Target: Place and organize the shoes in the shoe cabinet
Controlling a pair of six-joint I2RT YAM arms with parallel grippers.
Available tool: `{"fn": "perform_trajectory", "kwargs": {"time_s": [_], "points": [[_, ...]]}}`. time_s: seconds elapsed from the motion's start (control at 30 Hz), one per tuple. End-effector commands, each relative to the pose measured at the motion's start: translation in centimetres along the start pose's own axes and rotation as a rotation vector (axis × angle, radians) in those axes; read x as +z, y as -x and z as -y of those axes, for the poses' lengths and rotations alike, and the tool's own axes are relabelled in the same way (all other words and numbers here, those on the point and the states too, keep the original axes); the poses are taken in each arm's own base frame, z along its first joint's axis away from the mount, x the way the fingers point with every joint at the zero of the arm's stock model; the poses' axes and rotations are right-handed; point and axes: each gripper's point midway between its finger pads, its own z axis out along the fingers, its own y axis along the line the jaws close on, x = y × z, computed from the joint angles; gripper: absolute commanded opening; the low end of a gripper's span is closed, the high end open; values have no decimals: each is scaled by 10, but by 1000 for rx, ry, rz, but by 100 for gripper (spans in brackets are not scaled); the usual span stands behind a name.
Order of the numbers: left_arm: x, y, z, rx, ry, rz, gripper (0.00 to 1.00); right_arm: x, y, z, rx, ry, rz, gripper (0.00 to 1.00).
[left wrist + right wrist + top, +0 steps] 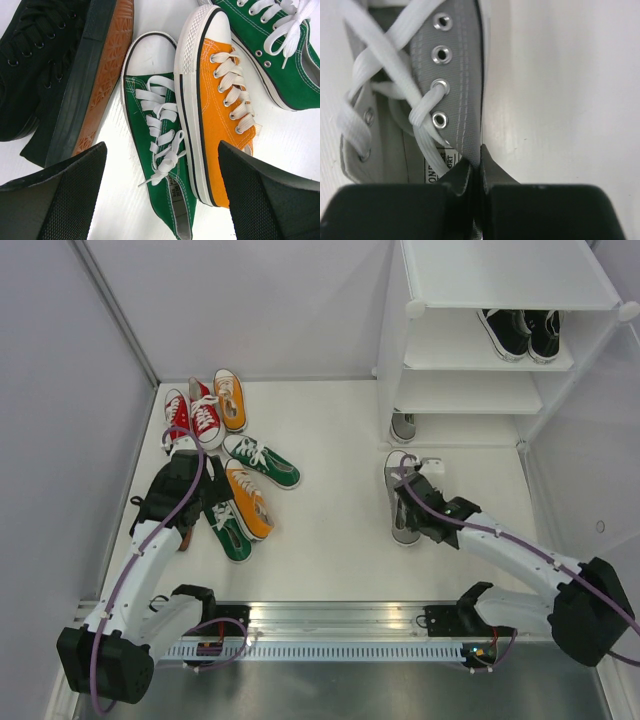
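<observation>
A grey shoe (403, 531) lies on the white floor in front of the shoe cabinet (500, 275). My right gripper (414, 503) is shut on the canvas side wall of the grey shoe (455, 75), by its eyelets; the gripper (480, 156) pinches the wall from both sides. A second grey shoe (403, 426) stands in the cabinet's bottom tier and a black pair (520, 332) on a higher shelf. At the left my left gripper (200, 502) hangs open above a green shoe (160, 135), with an orange shoe (220, 110) to its right and a black shoe (55, 75) to its left.
More shoes lie at the left: two red ones (192, 414), an orange one (231, 398), a green one (264, 461). Grey walls close the left and back sides. A metal rail (330, 620) runs along the near edge.
</observation>
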Motion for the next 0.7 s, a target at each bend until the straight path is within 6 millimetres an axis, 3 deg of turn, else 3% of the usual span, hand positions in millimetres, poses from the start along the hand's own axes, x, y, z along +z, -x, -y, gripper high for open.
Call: {"fn": "perform_trajectory", "kwargs": {"time_s": [0.0,0.03,0.13,0.27,0.47,0.53,0.67], "points": [[1,6,1,17,-16,31,94,-5,21,37,73,-78,48,1],[1,6,1,16,-16,31,94,-3,30,51,140,-94,66,1],[1,5,1,18,-13,29,94,-1,47,63,205,-81,114,1],[0,6,1,18,-14,35,94,14,84,87,335,-59,149,0],[1,6,0,17,-11,33,94,42,155,98,359,26,265,1],[1,5,0,19,-10,30,94,57,170,106,375,27,272,1],[1,5,1,18,-11,28,94,83,202,100,342,53,313,1]]}}
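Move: I hold one gray shoe in my right hand and am taking it to the free spot on the cabinet's bottom shelf, roughly 21 cm ahead of that hand, 8 cm to its right and 7 cm lower. The other gray shoe stands in there already, about 22 cm ahead and 1 cm left; the cabinet's left wall begins some 14 cm ahead and 5 cm left. From my left hand the free spot lies about 52 cm right and 16 cm ahead. I keep the gray shoe pinched by the right side of its collar and swing my right hand about 12 cm to the right, lifting it slightly and turning it some 20 degrees clockwise. The swing then bends forward, ever faster, for about 13 cm in all, taking the shoe toe first towards the bottom compartment, to the right of the gray shoe already inside. ##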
